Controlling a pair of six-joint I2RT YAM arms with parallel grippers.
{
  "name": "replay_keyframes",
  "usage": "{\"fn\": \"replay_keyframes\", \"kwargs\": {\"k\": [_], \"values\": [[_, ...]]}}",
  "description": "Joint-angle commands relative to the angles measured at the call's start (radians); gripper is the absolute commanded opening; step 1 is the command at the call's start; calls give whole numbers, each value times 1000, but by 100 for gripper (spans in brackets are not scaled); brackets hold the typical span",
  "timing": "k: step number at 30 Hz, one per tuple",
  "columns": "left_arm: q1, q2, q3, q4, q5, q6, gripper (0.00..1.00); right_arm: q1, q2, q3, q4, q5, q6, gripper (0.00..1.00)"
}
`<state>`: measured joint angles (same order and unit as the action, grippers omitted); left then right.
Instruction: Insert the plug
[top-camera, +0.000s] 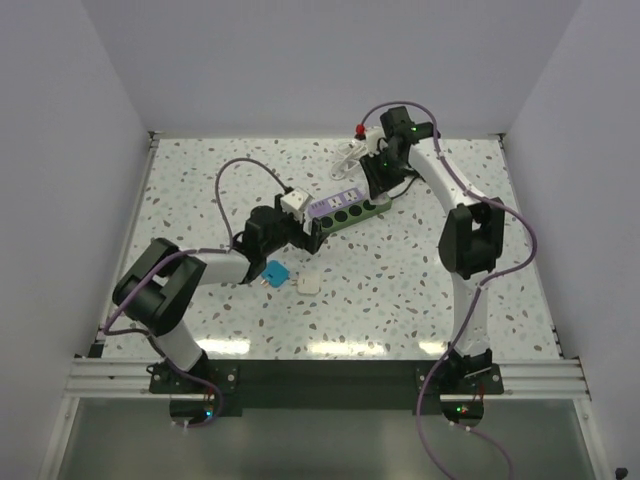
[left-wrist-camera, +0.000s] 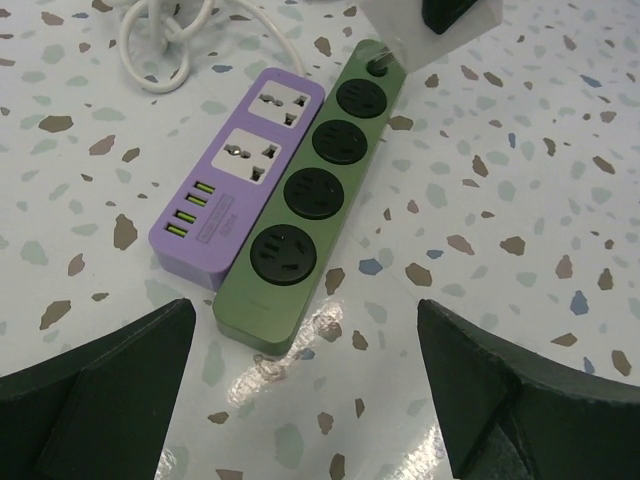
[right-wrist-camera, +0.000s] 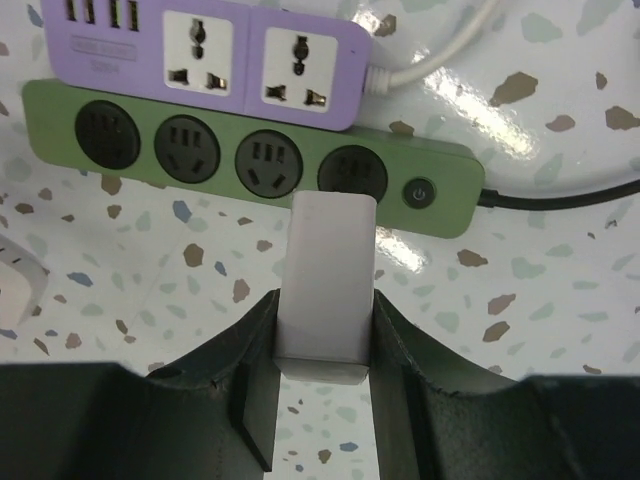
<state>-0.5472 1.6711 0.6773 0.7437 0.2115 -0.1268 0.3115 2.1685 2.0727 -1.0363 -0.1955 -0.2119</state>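
My right gripper (right-wrist-camera: 322, 340) is shut on a white plug (right-wrist-camera: 327, 280), its pads against the plug's two sides. The plug's front end sits at the socket (right-wrist-camera: 352, 172) nearest the switch of the green power strip (right-wrist-camera: 250, 150); its prongs are hidden. In the top view the right gripper (top-camera: 378, 175) is at the strip's right end (top-camera: 372, 206). My left gripper (left-wrist-camera: 305, 370) stands open just before the strip's other end (left-wrist-camera: 265, 300), with nothing between its fingers (left-wrist-camera: 100, 385). The held plug (left-wrist-camera: 430, 30) shows at the far end in the left wrist view.
A purple strip (left-wrist-camera: 240, 165) with USB ports lies tight against the green one. Its white cable coils behind (top-camera: 348, 155), beside a red-topped object (top-camera: 360, 130). A blue plug (top-camera: 275, 272) and a small white plug (top-camera: 308, 285) lie on the speckled table near the left arm.
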Motion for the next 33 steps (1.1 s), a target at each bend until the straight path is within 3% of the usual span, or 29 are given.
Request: {"fn": "replay_keyframes", "kwargs": {"k": [1,12,33], "values": [[-23,55,71,-49,-61,67,98,-24,4,79,-68,-13,-49,0],[-51,170,157,-98,-138,85,97,-42,168,273,-162,-7,-70,0],[-56,216,186,-147,-184,116,93,-14,168,274,-162,4,-69,0]]}}
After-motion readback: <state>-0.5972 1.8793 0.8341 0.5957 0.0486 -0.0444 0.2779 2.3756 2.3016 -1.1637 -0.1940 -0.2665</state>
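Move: The fourth, farthest-out socket of the green power strip lies about 3 cm ahead of the right hand, 2 cm left and 9 below; that hand already holds a white plug. From the same hand, the strip's switch is 5 cm ahead and 2 right, and the purple strip's middle 3 ahead and 12 left. The green strip's near end lies some 4 cm ahead of the open left hand, 2 right and 8 below; the purple strip's middle is 10 ahead and 8 right. The white plug, still gripped, is carried a little right, then forward about 2 cm, then down some 3.5 cm towards the green strip's outer socket and held close above it. Meanwhile the open left hand sinks about 6.5 cm and edges forward onto the strip's near end, rolling its left side up some 10 degrees, fingers spread on either side; contact can't be seen. ##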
